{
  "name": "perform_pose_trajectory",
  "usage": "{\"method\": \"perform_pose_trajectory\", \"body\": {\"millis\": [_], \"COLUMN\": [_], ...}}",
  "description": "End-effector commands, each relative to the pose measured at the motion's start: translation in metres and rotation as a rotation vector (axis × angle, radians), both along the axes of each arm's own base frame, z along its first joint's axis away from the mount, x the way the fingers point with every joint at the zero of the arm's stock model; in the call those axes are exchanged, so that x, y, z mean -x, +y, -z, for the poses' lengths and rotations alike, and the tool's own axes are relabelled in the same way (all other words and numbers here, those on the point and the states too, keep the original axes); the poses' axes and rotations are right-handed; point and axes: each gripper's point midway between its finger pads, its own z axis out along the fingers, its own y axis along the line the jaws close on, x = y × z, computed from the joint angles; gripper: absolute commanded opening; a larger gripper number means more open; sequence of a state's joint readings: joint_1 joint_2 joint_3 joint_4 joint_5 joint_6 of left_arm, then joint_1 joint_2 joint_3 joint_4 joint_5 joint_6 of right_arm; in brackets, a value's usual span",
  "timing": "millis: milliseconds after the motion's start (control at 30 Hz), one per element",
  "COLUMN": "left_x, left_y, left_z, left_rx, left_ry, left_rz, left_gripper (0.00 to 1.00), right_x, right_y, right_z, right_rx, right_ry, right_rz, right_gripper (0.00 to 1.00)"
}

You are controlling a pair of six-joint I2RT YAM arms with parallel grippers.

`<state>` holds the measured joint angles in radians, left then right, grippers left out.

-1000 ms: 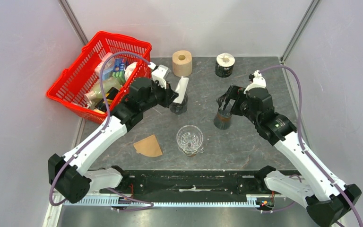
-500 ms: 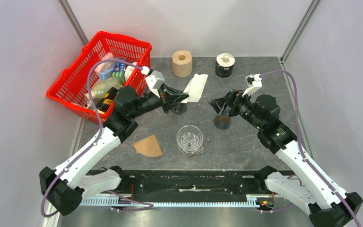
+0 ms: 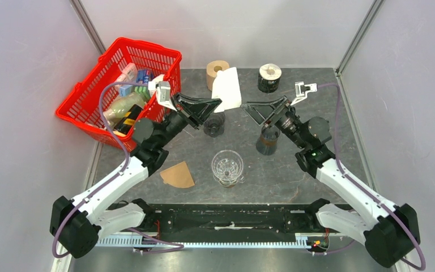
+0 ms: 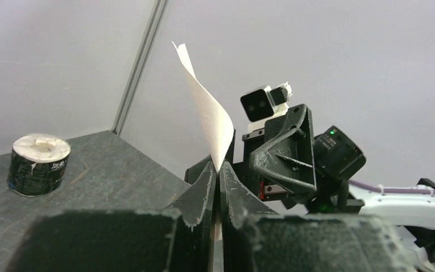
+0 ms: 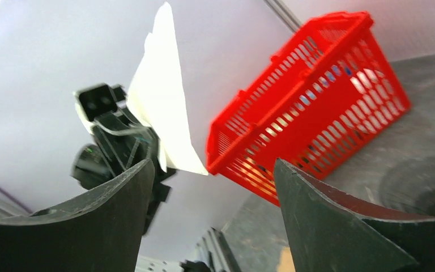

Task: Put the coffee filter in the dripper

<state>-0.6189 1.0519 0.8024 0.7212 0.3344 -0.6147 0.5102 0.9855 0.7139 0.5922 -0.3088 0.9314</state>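
My left gripper [image 3: 218,103] is shut on the lower corner of a white paper coffee filter [image 3: 226,89], holding it up in the air above the back middle of the table. In the left wrist view the coffee filter [image 4: 208,116] rises from between the closed fingertips [image 4: 207,180]. My right gripper [image 3: 251,109] is open and level with it, pointing at the filter from the right, with nothing between its fingers; the filter [image 5: 161,102] hangs just beyond them. The clear glass dripper [image 3: 227,166] stands empty at the front middle, in front of both grippers.
A brown paper filter [image 3: 178,175] lies left of the dripper. Two dark cups [image 3: 214,124] [image 3: 267,141] stand under the grippers. A red basket [image 3: 126,88] of groceries is at the back left; a cardboard roll [image 3: 216,70] and a dark roll [image 3: 269,77] are behind.
My left gripper has lifted the white filter higher from above the dark cup and swung it up and right. My right gripper has risen from the other cup and turned toward the filter.
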Motion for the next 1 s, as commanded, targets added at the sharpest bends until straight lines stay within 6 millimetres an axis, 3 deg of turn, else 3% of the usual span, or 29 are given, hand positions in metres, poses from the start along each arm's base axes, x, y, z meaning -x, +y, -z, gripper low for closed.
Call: {"method": "perform_pose_trajectory", "body": {"millis": [0, 133, 733, 967], "left_x": [0.005, 0.002, -0.012, -0.019], "left_y": [0.018, 0.018, -0.004, 0.007], "left_z": [-0.034, -0.035, -0.02, -0.015], "left_rx": [0.192, 0.212, 0.211, 0.286], "left_ry": [-0.015, -0.011, 0.065, 0.118], "left_rz": [-0.04, -0.061, -0.078, -0.15], "left_gripper": [0.08, 0.08, 0.06, 0.05], "right_x": [0.011, 0.011, -0.008, -0.008], "right_y": [-0.001, 0.007, 0.039, 0.046], "right_z": [-0.05, -0.063, -0.082, -0.081], "right_rx": [-0.234, -0.333, -0.455, -0.475], "right_ry": [-0.106, -0.114, -0.096, -0.095], "right_rz": [-0.086, -0.149, -0.191, -0.189], "right_gripper": [0.84, 0.78, 0.58, 0.54]}}
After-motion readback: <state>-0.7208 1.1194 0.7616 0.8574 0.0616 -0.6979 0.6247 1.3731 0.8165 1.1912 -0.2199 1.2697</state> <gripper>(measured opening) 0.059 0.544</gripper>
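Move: My left hand already holds the coffee filter by a corner; the filter's middle is about 2 cm ahead of that hand, 2 cm to its right and 4 cm above. From my open right hand it lies some 7 cm to the left, 2 cm ahead and 6 cm up. Well below the right hand are the dripper, about 13 cm back and 7 cm left, the dark glass, 4 cm ahead and 12 cm left, and the banded glass, 3 cm back and 7 cm right. I bring my right hand left and up to the hanging filter, about 5 cm each way, tipping its fingertips upward by some 20 degrees. As I go I narrow its fingers from nearly wide to about half open, around the filter's lower free edge. My left hand keeps its pinch on the corner, bobbing up and back down while easing slightly forward. ##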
